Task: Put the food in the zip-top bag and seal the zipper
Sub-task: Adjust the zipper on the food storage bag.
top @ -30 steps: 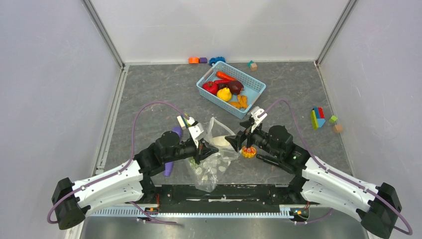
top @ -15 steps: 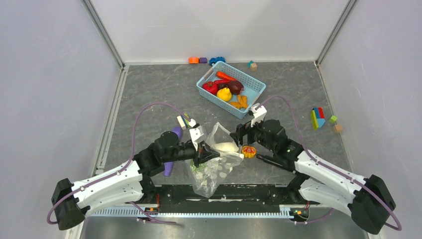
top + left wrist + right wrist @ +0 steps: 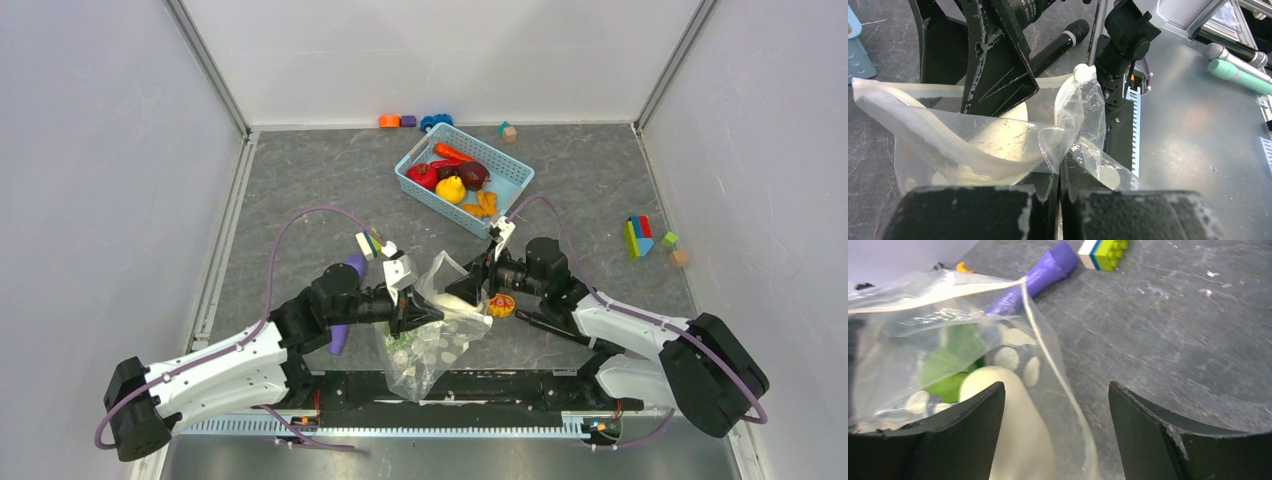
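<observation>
The zip-top bag (image 3: 428, 338) lies near the table's front edge, clear with white dots. My left gripper (image 3: 424, 308) is shut on its mouth edge (image 3: 1068, 150), and the pale zipper (image 3: 955, 145) curves away from that pinch. My right gripper (image 3: 468, 284) stands open at the bag's mouth. In the right wrist view the bag's rim (image 3: 1048, 355) runs between its fingers (image 3: 1055, 388). A long, thick white piece (image 3: 1015, 425) and a green piece (image 3: 950, 372) lie inside the bag. More food sits in the basket: tomato (image 3: 422, 175), yellow pepper (image 3: 450, 188), maroon ball (image 3: 472, 175), carrot (image 3: 452, 152).
The light-blue basket (image 3: 512, 188) stands behind the arms. An orange-red piece (image 3: 500, 304) lies just right of the bag. A purple stick (image 3: 343, 300) lies under the left arm. Coloured blocks (image 3: 640, 238) sit at the right and along the back wall (image 3: 405, 121).
My right gripper has swung left to the bag's mouth and its jaws have narrowed a little. The bag's mouth has lifted and opened wider. The left gripper keeps its hold.
</observation>
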Controlling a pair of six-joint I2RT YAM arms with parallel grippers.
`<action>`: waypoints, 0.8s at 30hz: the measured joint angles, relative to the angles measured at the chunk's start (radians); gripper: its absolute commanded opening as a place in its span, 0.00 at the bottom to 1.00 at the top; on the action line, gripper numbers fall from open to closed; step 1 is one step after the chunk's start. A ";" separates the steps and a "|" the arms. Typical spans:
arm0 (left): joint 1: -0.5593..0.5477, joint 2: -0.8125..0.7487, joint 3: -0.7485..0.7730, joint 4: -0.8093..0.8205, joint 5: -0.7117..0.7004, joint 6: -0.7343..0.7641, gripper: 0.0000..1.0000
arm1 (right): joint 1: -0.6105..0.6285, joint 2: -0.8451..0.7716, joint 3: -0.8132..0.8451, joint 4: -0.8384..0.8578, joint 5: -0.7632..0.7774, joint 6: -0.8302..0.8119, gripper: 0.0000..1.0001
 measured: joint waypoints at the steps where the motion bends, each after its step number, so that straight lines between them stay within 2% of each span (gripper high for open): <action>1: 0.000 0.001 0.000 0.001 0.000 0.000 0.02 | 0.000 0.002 -0.001 0.019 -0.016 0.004 0.69; 3: 0.000 0.002 0.000 0.002 0.001 0.000 0.02 | 0.000 0.004 -0.002 0.051 -0.048 0.015 0.53; 6: 0.000 0.002 0.000 0.002 0.002 0.000 0.02 | 0.000 0.008 -0.002 0.075 -0.066 0.028 0.19; 7: 0.000 0.001 0.000 0.002 0.002 0.000 0.02 | 0.000 0.010 -0.002 0.077 -0.067 0.028 0.12; 9: 0.000 0.000 -0.001 0.002 0.002 0.000 0.02 | 0.000 0.009 -0.002 0.069 -0.063 0.022 0.04; 11: 0.000 -0.002 -0.005 0.000 -0.003 0.000 0.04 | 0.000 0.004 0.002 0.035 -0.046 0.011 0.00; 13: 0.000 -0.005 -0.008 -0.005 -0.013 -0.001 0.10 | 0.000 -0.011 0.017 -0.034 -0.014 -0.011 0.00; 15: 0.000 -0.008 -0.011 -0.008 -0.029 -0.007 0.27 | 0.000 -0.042 0.043 -0.113 0.032 -0.034 0.00; 16: 0.000 -0.008 -0.013 -0.008 -0.037 -0.015 0.30 | 0.000 -0.062 0.061 -0.151 0.057 -0.047 0.00; 17: 0.000 -0.009 -0.016 -0.010 -0.049 -0.025 0.41 | 0.000 -0.084 0.082 -0.193 0.086 -0.059 0.00; 19: 0.000 -0.009 -0.021 -0.023 -0.082 -0.044 0.86 | 0.000 -0.132 0.137 -0.280 0.145 -0.083 0.00; 20: 0.000 -0.010 -0.023 -0.035 -0.102 -0.055 0.99 | 0.000 -0.148 0.157 -0.307 0.164 -0.090 0.00; 24: 0.000 -0.006 -0.007 -0.135 -0.224 -0.109 1.00 | -0.002 -0.185 0.264 -0.453 0.216 -0.119 0.00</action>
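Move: The bag's far rim runs between the right hand's open fingers, about 1 cm to its left and level with it. From that hand, the zipper slider lies some 6 cm back and 4 cm right at a similar height, the white vegetable inside the bag about 3 cm back, 2 cm left and 5 cm below, and the orange toy slice 4 cm back, 8 cm right and 11 cm below. The left hand still holds the near rim; the far rim lies roughly 5 cm ahead, 5 cm right and slightly below it. The right fingers shut on the bag's far rim and pinch it, the hand shifting only slightly; then the right hand lifts the rim about 8 cm, drawing it forward and right and turning some 10 degrees clockwise. Once that lift is under way, the left hand, steady until then, opens wide, lets go of the near rim and sinks about 3 cm, moving forward and a little left as it turns counter-clockwise. ##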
